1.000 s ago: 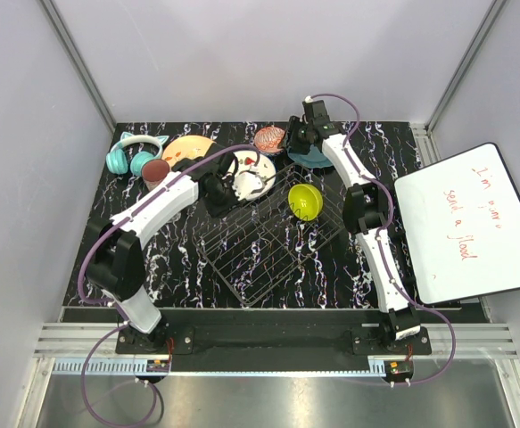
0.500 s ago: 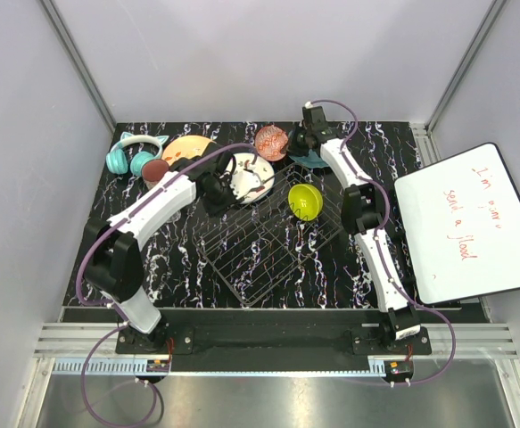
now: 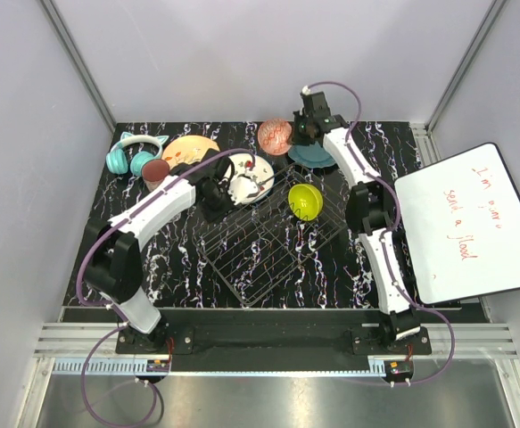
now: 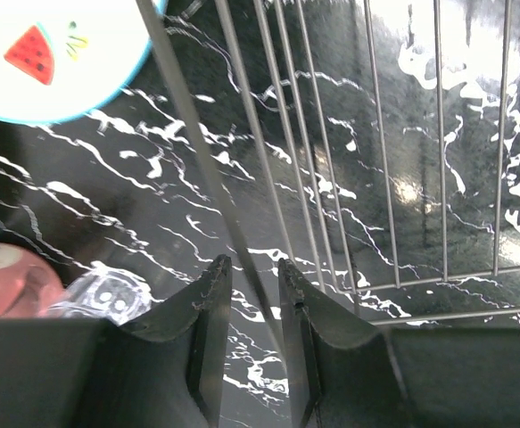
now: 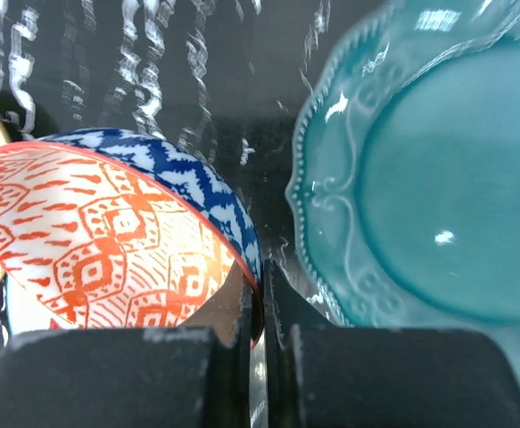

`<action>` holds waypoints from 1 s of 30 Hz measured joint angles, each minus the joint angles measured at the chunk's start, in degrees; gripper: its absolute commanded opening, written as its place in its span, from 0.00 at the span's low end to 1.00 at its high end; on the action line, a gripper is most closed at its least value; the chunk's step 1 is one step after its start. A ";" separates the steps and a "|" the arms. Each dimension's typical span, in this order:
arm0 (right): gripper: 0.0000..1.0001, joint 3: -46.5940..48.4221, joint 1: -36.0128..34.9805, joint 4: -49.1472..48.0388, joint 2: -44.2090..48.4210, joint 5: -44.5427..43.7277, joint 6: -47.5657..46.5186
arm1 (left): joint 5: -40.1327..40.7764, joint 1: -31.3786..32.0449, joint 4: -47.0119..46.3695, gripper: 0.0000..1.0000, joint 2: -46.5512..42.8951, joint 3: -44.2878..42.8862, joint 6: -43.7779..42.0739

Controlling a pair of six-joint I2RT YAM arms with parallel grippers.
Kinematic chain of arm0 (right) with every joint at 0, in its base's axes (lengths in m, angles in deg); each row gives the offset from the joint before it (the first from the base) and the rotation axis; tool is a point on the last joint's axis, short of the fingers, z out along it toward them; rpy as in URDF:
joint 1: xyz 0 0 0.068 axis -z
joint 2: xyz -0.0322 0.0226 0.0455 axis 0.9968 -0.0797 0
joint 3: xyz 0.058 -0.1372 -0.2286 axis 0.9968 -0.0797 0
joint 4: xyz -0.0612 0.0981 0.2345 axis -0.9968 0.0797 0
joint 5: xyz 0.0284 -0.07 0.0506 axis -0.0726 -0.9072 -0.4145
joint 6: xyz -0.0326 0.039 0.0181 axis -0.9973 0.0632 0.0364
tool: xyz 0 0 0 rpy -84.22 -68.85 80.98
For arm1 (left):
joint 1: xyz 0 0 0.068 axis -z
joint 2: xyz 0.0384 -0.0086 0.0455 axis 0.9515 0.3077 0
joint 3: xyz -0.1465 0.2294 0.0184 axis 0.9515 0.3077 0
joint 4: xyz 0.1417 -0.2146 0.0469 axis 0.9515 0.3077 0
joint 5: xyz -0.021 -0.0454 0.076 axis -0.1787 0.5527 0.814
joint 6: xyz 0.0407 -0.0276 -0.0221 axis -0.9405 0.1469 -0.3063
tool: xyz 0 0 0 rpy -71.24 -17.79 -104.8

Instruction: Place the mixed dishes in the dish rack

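Note:
My right gripper (image 3: 293, 135) (image 5: 260, 278) is shut on the rim of the red patterned bowl (image 3: 276, 135) (image 5: 108, 241), holding it tilted above the table behind the dish rack (image 3: 268, 241). The teal plate (image 3: 315, 157) (image 5: 429, 196) lies just to its right. A yellow-green bowl (image 3: 305, 201) sits in the rack's far right part. My left gripper (image 3: 217, 189) (image 4: 249, 278) is narrowly open astride a rack wire (image 4: 242, 223), gripping nothing. The white watermelon-print plate (image 3: 251, 178) (image 4: 54, 53) lies beyond it at the rack's far left corner. The pink mug (image 4: 10, 281) (image 3: 155, 169) and clear glass (image 4: 103, 294) stand left of it.
The tan floral plate (image 3: 188, 149) and teal cat-ear headphones (image 3: 130, 153) lie at the back left. A whiteboard (image 3: 465, 223) rests off the table's right edge. Grey walls enclose the back and sides.
My right gripper shut on the red bowl's rim and raised it slightly towards the back. The left gripper drew back a little from the watermelon plate.

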 measured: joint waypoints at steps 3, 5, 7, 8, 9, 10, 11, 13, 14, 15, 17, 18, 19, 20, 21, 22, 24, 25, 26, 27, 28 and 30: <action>0.00 -2.27 -1.20 1.51 6.60 -5.18 -4.85 | -0.24 -0.59 0.11 0.31 0.00 0.94 0.02; 0.00 -4.85 -2.34 1.77 11.80 -9.35 -8.46 | -0.44 -0.92 -0.15 0.31 0.00 0.94 0.02; 0.00 -9.14 -4.09 1.20 18.43 -15.26 -12.98 | -0.83 -1.16 -0.33 0.31 0.00 0.94 0.20; 0.00 -12.11 -5.22 0.46 22.18 -17.94 -15.56 | -0.96 -1.22 -0.35 0.31 0.00 0.92 0.24; 0.00 -15.61 -6.45 -0.42 26.01 -21.00 -18.21 | -1.09 -1.22 -0.35 0.31 0.00 0.85 0.22; 0.00 -19.34 -7.85 -1.44 29.90 -24.09 -20.81 | -1.18 -1.22 -0.50 0.30 0.00 0.85 0.22; 0.00 -22.77 -9.29 -2.23 33.53 -26.77 -23.43 | -1.29 -1.25 -0.68 0.30 0.00 0.83 0.22; 0.00 -31.01 -12.98 -4.20 41.64 -33.38 -29.14 | -1.40 -1.38 -1.05 0.30 0.00 0.83 0.07; 0.00 -31.52 -13.27 -4.22 42.18 -33.75 -29.51 | -1.42 -1.38 -1.07 0.30 0.00 0.83 0.02; 0.00 -34.47 -14.60 -5.11 44.76 -36.15 -31.54 | -1.49 -1.40 -1.16 0.30 0.00 0.83 -0.07; 0.00 -40.59 -16.41 -5.81 49.35 -41.44 -34.82 | -1.64 -1.44 -1.29 0.30 -0.02 0.83 -0.22; 0.00 -43.06 -17.18 -5.46 51.04 -44.28 -36.28 | -1.70 -1.44 -1.40 0.30 -0.02 0.83 -0.24; 0.00 -44.59 -17.73 -4.83 51.98 -46.73 -37.42 | -1.75 -1.44 -1.46 0.30 0.00 0.83 -0.26; 0.00 -46.42 -18.49 -4.68 52.89 -49.72 -38.91 | -1.79 -1.44 -1.57 0.30 0.00 0.83 -0.26; 0.00 -48.19 -19.12 -4.63 53.40 -53.11 -40.41 | -1.88 -1.44 -1.62 0.30 0.00 0.83 -0.26; 0.00 -49.96 -19.76 -4.61 53.64 -56.65 -41.92 | -1.95 -1.46 -1.66 0.30 0.00 0.83 -0.24; 0.00 -53.53 -20.90 -4.04 53.68 -62.40 -44.78 | -2.08 -1.49 -1.62 0.30 0.11 0.59 -0.22; 0.00 -55.28 -21.24 -3.78 53.72 -64.37 -45.75 | -2.16 -1.51 -1.60 0.29 0.15 0.39 -0.22; 0.00 -57.61 -21.70 -2.80 53.81 -66.42 -46.69 | -2.23 -1.53 -1.62 0.30 0.22 0.17 -0.22; 0.00 -59.39 -21.97 -1.44 53.83 -67.69 -47.12 | -2.29 -1.53 -1.62 0.30 0.28 -0.09 -0.22; 0.00 -60.65 -22.16 0.44 53.83 -68.22 -47.15 | -2.34 -1.53 -1.60 0.30 0.35 -0.39 -0.22; 0.00 -61.48 -22.49 5.11 53.88 -68.85 -45.59 | -2.40 -1.55 -1.70 0.29 0.46 -0.81 -0.22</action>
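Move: The right hand already holds the red bowl by its rim, just clear of the table. The middle of the dish rack lies roughly 34 cm back, 6 cm to the left and 6 cm lower; the green bowl in it stands about 26 cm back and 3 cm to the right. The teal plate is some 8 cm to the right, 1 cm nearer and 7 cm below. From the left hand, the rack's middle lies about 15 cm right and 4 cm back. Up first, then back, the right arm swings the red bowl off from beside the teal plate: it climbs about 23 cm, draws back as much towards the rack's right-hand part, then veers some 13 cm right while sinking about 7 cm. The wrist rolls over by 80-odd degrees, left side going down, until the fingers point rightward; they keep their pinch on the rim. The left fingers stay around the rack's top rail. ##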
